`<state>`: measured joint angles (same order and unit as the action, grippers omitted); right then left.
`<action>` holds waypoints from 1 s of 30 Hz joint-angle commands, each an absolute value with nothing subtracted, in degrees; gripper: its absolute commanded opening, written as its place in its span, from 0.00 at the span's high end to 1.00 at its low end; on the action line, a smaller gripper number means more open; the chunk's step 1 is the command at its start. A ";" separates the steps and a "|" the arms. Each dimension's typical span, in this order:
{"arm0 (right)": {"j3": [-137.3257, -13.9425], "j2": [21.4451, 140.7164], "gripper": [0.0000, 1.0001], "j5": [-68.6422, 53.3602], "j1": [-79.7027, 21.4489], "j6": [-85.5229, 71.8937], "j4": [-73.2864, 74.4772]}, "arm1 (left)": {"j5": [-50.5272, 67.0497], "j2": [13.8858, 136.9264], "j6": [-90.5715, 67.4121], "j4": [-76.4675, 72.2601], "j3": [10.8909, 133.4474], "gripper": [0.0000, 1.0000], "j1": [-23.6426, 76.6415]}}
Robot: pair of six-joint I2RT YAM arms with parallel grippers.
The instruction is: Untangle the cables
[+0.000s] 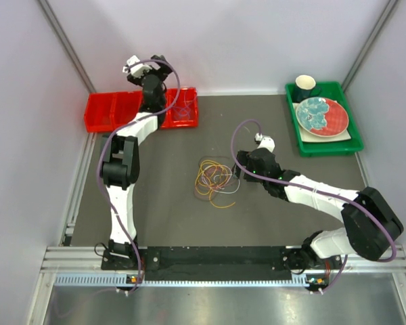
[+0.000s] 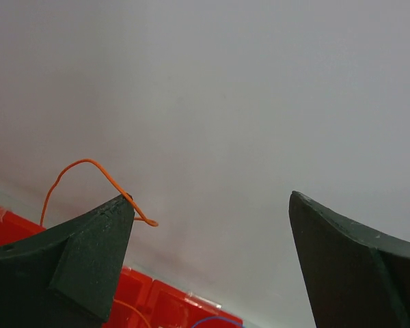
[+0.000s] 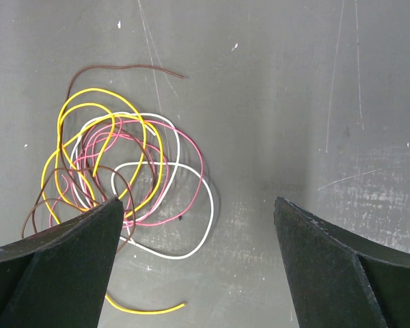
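Note:
The cables lie in a loose tangle on the dark mat: yellow, pink, white and brown loops. My right gripper hovers open just to the right of the tangle, its left finger over the tangle's edge and nothing between the jaws. My left gripper is raised over the red bin at the back left, facing the wall, jaws wide open. A thin orange cable hangs hooked over the tip of its left finger.
A red bin stands at the back left with thin wires in its right compartment. A green tray at the back right bears a patterned plate and a dark cup. White walls enclose the table.

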<state>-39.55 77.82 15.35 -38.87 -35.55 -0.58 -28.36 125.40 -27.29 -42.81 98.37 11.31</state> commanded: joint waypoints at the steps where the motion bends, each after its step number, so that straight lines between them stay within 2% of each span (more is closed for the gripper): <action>1: -42.63 77.96 0.10 16.00 -39.64 -34.89 -1.41 | -24.89 120.85 -26.64 -32.38 101.07 0.02 11.07; 8: -42.63 77.87 0.10 15.82 -39.73 -34.89 -1.23 | -23.99 122.78 -23.82 -6.99 111.35 0.02 11.60; 11: -42.54 77.78 0.10 15.82 -39.64 -34.89 -1.05 | -22.77 122.61 -24.34 -5.10 109.18 0.02 11.60; 14: -42.63 77.61 0.10 15.56 -39.73 -34.89 -0.97 | -20.49 122.69 -25.05 -4.57 106.88 0.06 11.51; 17: -42.45 77.61 0.10 15.56 -39.73 -34.89 -0.97 | -17.15 122.35 -24.70 -3.78 105.48 0.19 11.60; 18: -42.45 77.52 0.10 15.56 -39.73 -34.81 -0.97 | -16.18 122.17 -24.61 -3.34 105.12 0.28 11.60; 21: -42.45 77.52 0.10 15.47 -39.64 -34.80 -1.05 | -14.68 122.25 -24.87 -0.28 105.12 0.43 11.60; 24: -42.63 77.69 0.10 15.12 -39.73 -34.80 -1.05 | -13.54 123.31 -26.27 5.16 104.94 0.49 11.60; 25: -42.71 77.78 0.10 15.20 -39.73 -34.72 -0.88 | -13.45 123.57 -26.71 6.14 104.77 0.54 11.51; 30: -42.63 77.61 0.10 15.12 -39.73 -34.72 -0.88 | -13.18 124.19 -30.23 10.10 103.36 0.64 11.51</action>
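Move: The orange cable still trails up beside the left finger of the left hand, with its middle roughly 22 cm below, 5 cm back and 2 cm to the left. Under it lies the bin's third section from the left, some 27 cm below the hand, 6 cm back and 2 cm left. The blue cable, in the rightmost section, is about as far back and down, but 8 cm to the right. From the right hand the orange cable is about 30 cm ahead and 29 cm left, near its own height. Downward, about 14 cm with a brief check on the way, the left hand sinks towards the red bin, easing some 4 cm right and late on 4 cm back, to end above the divider between the orange and blue cables. The wrist tips down some 40 degrees and turns a little clockwise. The fingers stay wide at first, then narrow to under half open, shutting on nothing. ##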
